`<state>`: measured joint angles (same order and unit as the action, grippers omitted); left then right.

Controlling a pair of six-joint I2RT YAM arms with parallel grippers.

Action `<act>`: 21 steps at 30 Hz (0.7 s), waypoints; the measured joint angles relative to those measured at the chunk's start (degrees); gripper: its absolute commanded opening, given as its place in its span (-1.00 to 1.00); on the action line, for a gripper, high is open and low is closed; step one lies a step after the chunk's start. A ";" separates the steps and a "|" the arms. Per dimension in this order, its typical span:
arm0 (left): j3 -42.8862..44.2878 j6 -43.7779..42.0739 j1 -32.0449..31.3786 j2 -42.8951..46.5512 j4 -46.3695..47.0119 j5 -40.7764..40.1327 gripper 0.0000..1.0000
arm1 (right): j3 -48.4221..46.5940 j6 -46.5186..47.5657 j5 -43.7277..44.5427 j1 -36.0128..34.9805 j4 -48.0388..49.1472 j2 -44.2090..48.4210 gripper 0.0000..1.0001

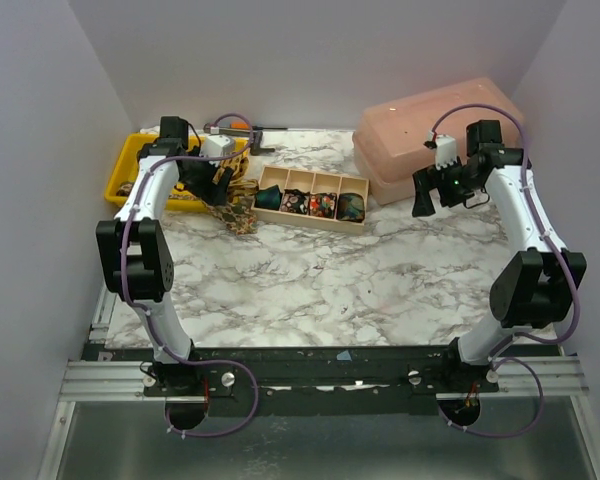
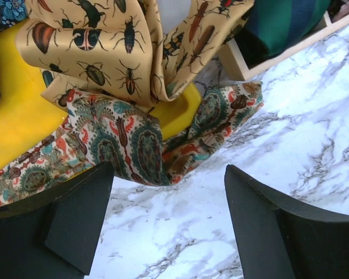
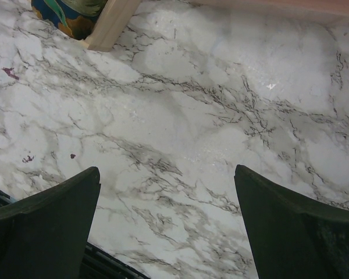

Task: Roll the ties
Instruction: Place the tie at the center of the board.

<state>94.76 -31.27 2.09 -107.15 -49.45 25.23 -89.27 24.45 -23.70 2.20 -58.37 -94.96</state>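
A tan beetle-print tie hangs over the rim of the yellow bin. Under it a paisley tie spills from the bin onto the marble; in the top view it shows as a loose heap. My left gripper hovers just in front of the paisley tie, open, with only bare marble between its fingers. In the top view the left gripper is at the bin's right end. Several rolled ties sit in the wooden divider tray, one green and blue. My right gripper stands open over bare marble.
A pink lidded box stands at the back right, behind the right gripper. The wooden tray's corner with a blue-yellow roll shows in the right wrist view. An orange object lies behind the bin. White walls close in left, right and back.
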 measured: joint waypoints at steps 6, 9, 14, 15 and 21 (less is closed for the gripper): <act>0.31 -0.26 -0.17 -2.82 2.84 -3.02 -0.28 | 0.37 0.00 0.17 0.00 0.00 0.57 0.99; 1.49 -0.39 -0.07 -5.90 3.52 -5.44 -1.00 | 0.37 0.00 0.26 0.00 0.00 0.57 0.99; 1.77 0.87 0.35 -4.55 2.32 -8.04 -1.00 | 0.37 0.02 0.28 0.00 0.02 0.59 0.99; 1.77 1.42 0.48 -3.19 1.99 -8.48 -1.00 | 0.37 0.02 0.28 0.00 0.02 0.59 0.99; 4.13 3.93 2.27 12.33 0.00 -6.97 -1.00 | 0.37 -0.15 -0.87 0.00 0.61 0.59 1.00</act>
<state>98.89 -27.33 4.36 -94.83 -49.45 18.26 -88.90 24.29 -24.58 2.20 -57.76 -94.37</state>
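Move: The patterned red-and-green paisley tie I want is bunched over the near rim of the yellow bin, its closest fold about 3 cm ahead of my left hand, 2 cm left and 5 cm below. The beetle-print tie lies some 7 cm ahead and 4 cm right; the bin's middle is roughly 5 cm ahead and 8 cm left. The divided wooden box is centred about 20 cm right, nearly level. From my idle right hand, the paisley tie is some 47 cm left and 6 cm ahead. I lower my open left hand about 4 cm while easing a little forward and left onto the fold of the paisley tie, and close the fingers fully to pinch it. Then I lift it about 15 cm, steeply and with gathering speed, drawing back slightly as the fingertips tilt up some 15 degrees. ##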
